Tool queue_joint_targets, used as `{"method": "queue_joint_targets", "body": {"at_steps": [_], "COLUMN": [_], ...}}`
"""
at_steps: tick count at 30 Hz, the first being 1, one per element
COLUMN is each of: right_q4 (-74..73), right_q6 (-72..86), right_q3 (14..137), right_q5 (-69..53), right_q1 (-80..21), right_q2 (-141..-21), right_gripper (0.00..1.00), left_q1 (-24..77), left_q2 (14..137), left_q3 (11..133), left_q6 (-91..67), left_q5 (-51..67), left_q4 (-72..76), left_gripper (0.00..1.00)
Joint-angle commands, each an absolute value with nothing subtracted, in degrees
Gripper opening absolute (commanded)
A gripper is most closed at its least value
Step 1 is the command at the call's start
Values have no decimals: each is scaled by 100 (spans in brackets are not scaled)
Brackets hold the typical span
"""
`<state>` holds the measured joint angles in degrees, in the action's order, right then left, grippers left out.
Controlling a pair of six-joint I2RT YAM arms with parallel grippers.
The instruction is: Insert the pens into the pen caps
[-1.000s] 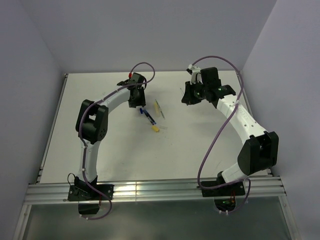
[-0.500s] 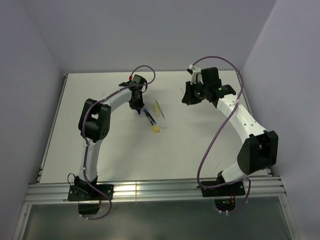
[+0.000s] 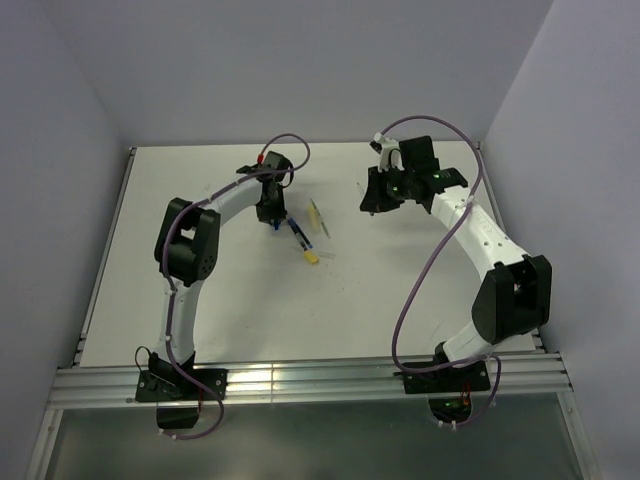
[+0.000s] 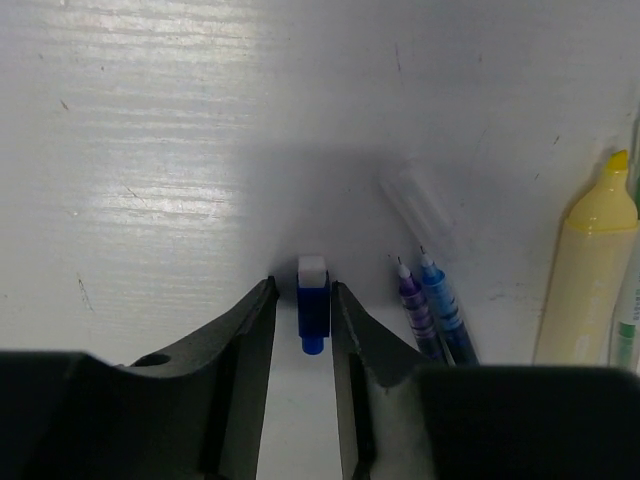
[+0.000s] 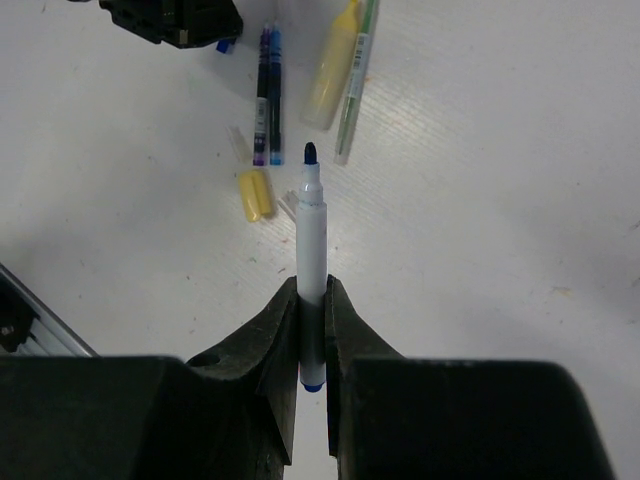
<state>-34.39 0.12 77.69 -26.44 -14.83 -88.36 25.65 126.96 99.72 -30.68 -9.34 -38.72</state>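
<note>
In the left wrist view a short blue pen cap [image 4: 313, 305] with a white end lies on the table between my left gripper's [image 4: 302, 285] fingertips. The right finger touches it and a thin gap shows on the left, so the jaws stand narrowly open. My right gripper [image 5: 312, 285] is shut on a white-barrelled pen [image 5: 312, 225] with a dark blue tip, held above the table and pointing toward the other items. A yellow pen cap [image 5: 253, 194] and a translucent pen cap [image 4: 415, 200] lie loose. Two thin pens [image 4: 430, 310], one purple and one blue, lie side by side.
A yellow highlighter [image 4: 590, 270] and a thin green pen [image 5: 356, 80] lie right of the two pens. From above, the pens [image 3: 297, 232] and yellow cap [image 3: 312, 257] sit between the left gripper [image 3: 272, 212] and right gripper [image 3: 370, 203]. Walls enclose the white table [image 3: 200, 300].
The left gripper has shifted slightly and its jaws have narrowed around the blue cap. The right arm has edged a little to the left, still holding the pen.
</note>
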Motion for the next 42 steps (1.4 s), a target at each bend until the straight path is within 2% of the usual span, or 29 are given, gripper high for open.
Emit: {"method": "queue_joint_targets", "body": {"at_steps": [1, 6, 10, 14, 18, 22, 29, 33, 34, 35, 37, 38, 39, 42], "right_q4": [-3585, -3691, -3700, -3683, -3577, -3358, -2594, -1277, -770, -504, -98, -62, -62, -18], "right_q6": [-35, -79, -114, -263, -518, -633, -194, 720, 1104, 1455, 2196, 2241, 2293, 2591], "right_q3": [8094, 8235, 8288, 8542, 8789, 8886, 8807, 8280, 8271, 8340, 8568, 8665, 8770, 9017], "right_q5": [-2883, -2892, -2953, -2944, -3304, -3708, -5112, -5070, -5593, -5764, -5547, -5485, -5423, -5335], "right_q1": [-1441, -1441, -1441, -1450, -1459, -1503, -1687, -1968, -2021, -2108, -2328, -2599, -2749, -3197], "right_q2": [-8877, -8842, -8807, -8710, -8456, -8236, -8130, -7762, -7787, -7987, -8155, -8278, -8331, -8516], "right_gripper": [0, 0, 0, 0, 0, 0, 0, 0, 0, 0, 0, 0, 0, 0], "left_q1": [2584, 2575, 2593, 2575, 2418, 2172, 1741, 1478, 1381, 1180, 985, 889, 879, 949], "left_q2": [12603, 12770, 12920, 12438, 10685, 9468, 8061, 7709, 7647, 7586, 7401, 7261, 7199, 7163], "left_q3": [9782, 10001, 10300, 10311, 9757, 9422, 8746, 8842, 8598, 8404, 7573, 7245, 6929, 6583], "left_q6": [-3006, -2971, -2813, -2725, -2672, -2715, -2725, -3432, -3732, -4075, -5523, -6042, -6873, -7145], "left_q5": [-792, -642, -545, -554, -579, -467, 1150, 2238, 2641, 3568, 4146, 4183, 4062, 3981], "left_q4": [-4324, -4377, -4491, -4404, -3133, -2218, -725, -344, -64, 1035, 2453, 4149, 4818, 5464], "left_gripper": [34, 24, 0, 0, 0, 0, 0, 0, 0, 0, 0, 0, 0, 0]}}
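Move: The blue pen cap stands practically at the left hand's fingertips, between its still-parted fingers; the clear cap is about 4 cm ahead and 4 cm right of it, the purple and blue pens about 6 cm right and 3 cm back, the yellow highlighter about 10 cm right and 1 cm ahead. From the right hand, which already holds the white marker, the blue cap is about 22 cm left, 8 cm ahead and 18 cm lower; the highlighter is about 12 cm left and 9 cm ahead. The left fingers finish closing on the blue cap, pinch it, then whisk it steeply up some 45 cm off the table and about 9 cm back, the wrist swinging from pointing down to roughly level and facing the other arm. Slightly later the right hand, keeping its grip on the marker, climbs about 20 cm while going left and somewhat back, its fingers turning leftward and levelling so the marker comes nearer the raised cap. ##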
